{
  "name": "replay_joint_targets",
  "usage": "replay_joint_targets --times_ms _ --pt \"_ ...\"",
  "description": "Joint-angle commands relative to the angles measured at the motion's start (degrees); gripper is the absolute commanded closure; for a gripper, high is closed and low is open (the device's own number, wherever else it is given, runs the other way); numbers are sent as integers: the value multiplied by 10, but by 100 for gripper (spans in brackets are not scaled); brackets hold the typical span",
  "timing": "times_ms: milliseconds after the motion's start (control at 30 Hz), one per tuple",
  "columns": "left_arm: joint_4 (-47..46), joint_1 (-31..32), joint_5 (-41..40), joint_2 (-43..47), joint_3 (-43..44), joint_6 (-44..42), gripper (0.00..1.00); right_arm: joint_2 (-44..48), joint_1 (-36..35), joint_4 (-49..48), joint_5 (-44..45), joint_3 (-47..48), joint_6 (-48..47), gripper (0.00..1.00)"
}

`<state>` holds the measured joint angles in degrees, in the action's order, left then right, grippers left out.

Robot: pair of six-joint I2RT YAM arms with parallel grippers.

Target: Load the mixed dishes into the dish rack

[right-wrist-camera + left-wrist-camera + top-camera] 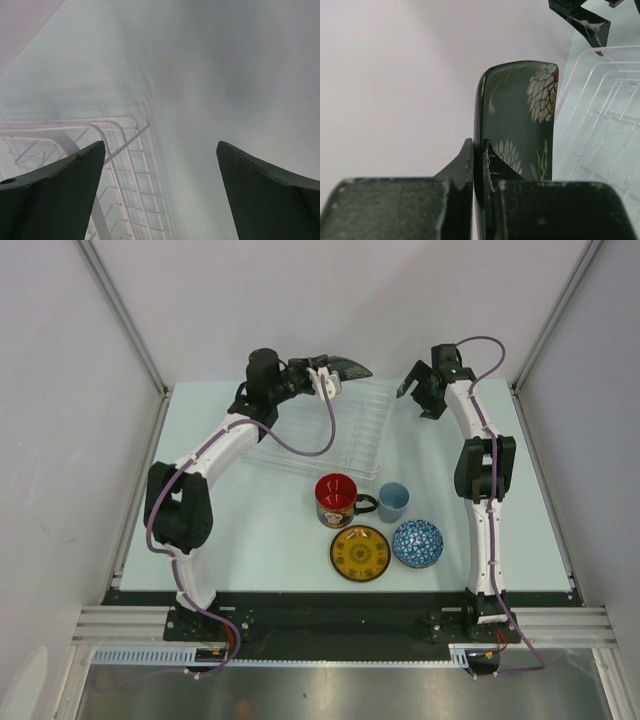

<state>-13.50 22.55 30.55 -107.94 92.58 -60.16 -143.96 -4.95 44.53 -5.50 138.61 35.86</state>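
My left gripper (322, 374) is shut on the black square floral plate (347, 367), holding it on edge above the far end of the white dish rack (330, 430). In the left wrist view the plate (520, 120) stands upright between my fingers (462, 165), with the rack (605, 120) to its right. My right gripper (412, 383) is open and empty just right of the rack's far corner; its wrist view shows rack wires (120, 165) below. The red mug (336, 499), light-blue cup (393, 501), yellow saucer (360, 552) and blue-white bowl (417, 543) stand on the table in front of the rack.
The light table (260, 540) is walled by white panels at the back and sides. The right gripper's fingers (585, 22) show at the top of the left wrist view, close past the rack's far edge.
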Motion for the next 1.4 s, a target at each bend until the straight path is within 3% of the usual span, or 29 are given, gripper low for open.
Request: replay_joint_targets --times_ms 0,333,567,1367 --pt "-161 4 32 39 -1 -86 100 -22 -14 -30 -62 34 41 0" --pt "-126 3 36 17 -6 -133 100 -46 -33 -65 -84 55 61 0" --pt "-114 3 35 -2 6 -148 100 -12 -23 -87 -91 -8 49 0" --pt "-99 5 17 -45 -5 -198 100 37 -9 -137 -115 -88 44 0"
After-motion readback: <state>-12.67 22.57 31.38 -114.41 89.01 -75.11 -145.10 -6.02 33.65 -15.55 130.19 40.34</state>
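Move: My left hand, gripping the black plate upright by its edge, is almost right above the dish rack: the rack's middle is about 2 cm back, 4 cm to the right and some 26 cm down. From my open right hand, which is at the rack's right end, that middle is roughly 34 cm left, 9 cm back and 4 cm below. The mug stands 25 cm back and 10 cm right of my left hand, and the blue cup 24 cm back and 26 cm right; both are 28 cm below. I lower the plate with my left hand towards the rack, about 9 cm nearly straight down with a short pause partway, rolling the wrist some 13 degrees so its left side rises and keeping my pinch. Meanwhile my open right hand pushes the rack's right end left about 4.5 cm with its left finger, sinks some 4 cm, then nearly stays there. ##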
